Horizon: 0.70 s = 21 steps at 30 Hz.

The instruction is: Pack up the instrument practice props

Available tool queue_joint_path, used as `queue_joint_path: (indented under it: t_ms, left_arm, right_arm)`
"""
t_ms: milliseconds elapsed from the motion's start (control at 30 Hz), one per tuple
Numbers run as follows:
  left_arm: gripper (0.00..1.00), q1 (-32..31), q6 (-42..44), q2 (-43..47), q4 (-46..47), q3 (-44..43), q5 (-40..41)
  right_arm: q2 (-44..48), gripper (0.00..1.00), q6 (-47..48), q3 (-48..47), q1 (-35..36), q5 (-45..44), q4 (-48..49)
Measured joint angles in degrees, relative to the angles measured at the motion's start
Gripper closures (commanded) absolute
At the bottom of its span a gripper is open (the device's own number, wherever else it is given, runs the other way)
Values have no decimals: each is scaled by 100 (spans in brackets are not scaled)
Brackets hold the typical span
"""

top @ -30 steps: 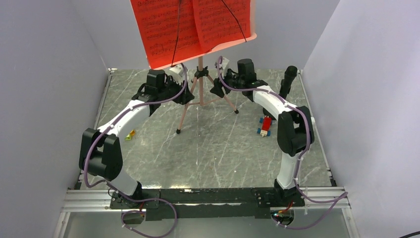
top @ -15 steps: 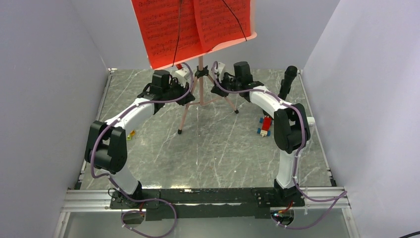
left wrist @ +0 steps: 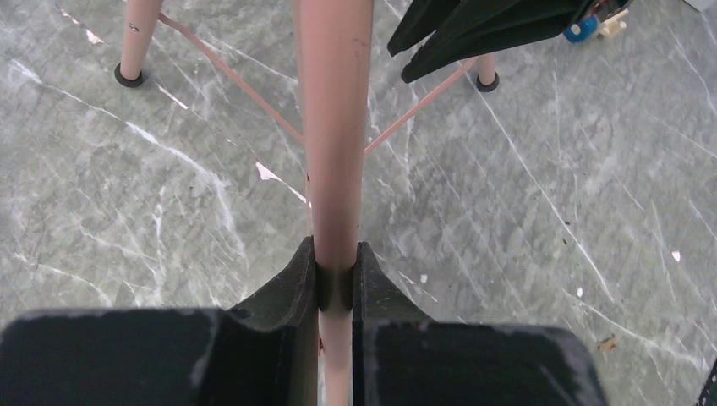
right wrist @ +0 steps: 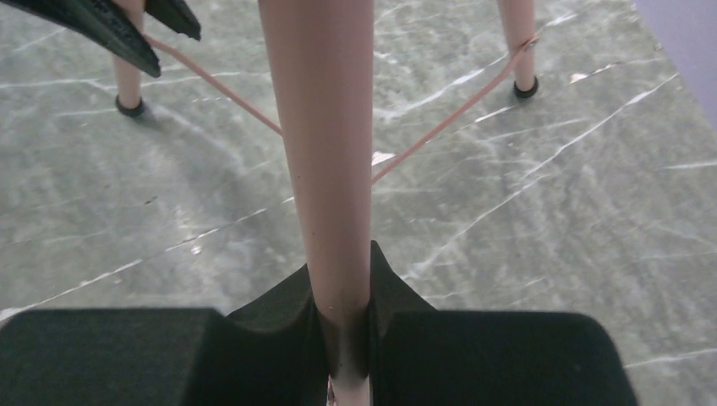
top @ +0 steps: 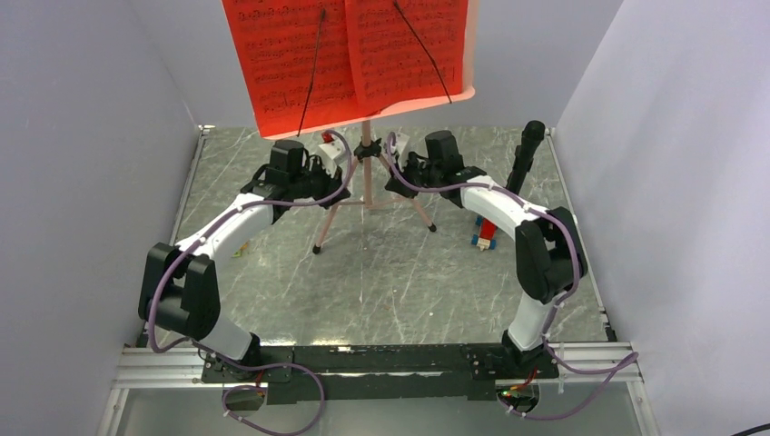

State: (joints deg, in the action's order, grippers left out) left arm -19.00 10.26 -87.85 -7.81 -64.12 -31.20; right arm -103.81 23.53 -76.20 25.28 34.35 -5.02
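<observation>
The pink music stand (top: 368, 193) stands on its tripod legs at the back middle of the marble table. Red sheet-music pages (top: 300, 64) rest on its desk under two black wire holders. My left gripper (top: 352, 184) is shut on the stand's left leg from the left, and the left wrist view shows the leg (left wrist: 334, 127) pinched between its jaws (left wrist: 336, 255). From the right, my right gripper (top: 388, 179) is shut on the stand's right leg, with its jaws (right wrist: 338, 272) pressed against both sides. Rubber feet (right wrist: 525, 88) touch the table.
Red and blue toy blocks (top: 486, 232) lie right of the stand, and small yellow-green blocks (top: 241, 247) lie to its left. A black upright post (top: 528, 150) stands at the back right. Grey walls close in the table on three sides.
Both grippers have closed from half open onto the stand's legs. The stand has shifted a little toward me, and its desk with the pages sits lower in the top view.
</observation>
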Motion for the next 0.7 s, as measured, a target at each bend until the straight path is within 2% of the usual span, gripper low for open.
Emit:
queue_joint_path:
  t_ms: [267, 700]
  left_arm:
    - [99, -216, 372, 481, -201, 435, -356]
    - [99, -564, 557, 855, -186, 966, -1480]
  right_arm:
    - [1023, 100, -127, 1071, 92, -50, -164]
    - [2855, 100, -120, 2739, 116, -109, -424]
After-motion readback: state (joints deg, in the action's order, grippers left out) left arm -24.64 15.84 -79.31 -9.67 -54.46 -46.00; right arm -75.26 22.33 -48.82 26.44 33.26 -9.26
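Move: Each hand already grips its own side's leg of the music stand, about 12 cm above the table. The stand's post is 6 cm to the right and 4 cm ahead of the left hand, and 7 cm to the left and 3 cm ahead of the right. The red toy car is about 18 cm to the right hand's right and 5 cm nearer the base, the microphone some 24 cm right and 4 cm farther out. The yellow-green toy sits roughly 22 cm to the left hand's left and 6 cm nearer. Keeping their grips on the two front legs, both hands draw the music stand back towards the near edge of the table and somewhat to the right, almost level, the right hand by about 13 cm back and the left by about 10. The left wrist swings some 20 degrees clockwise on the way while the right keeps its attitude, and all the fingers stay shut on the legs. ##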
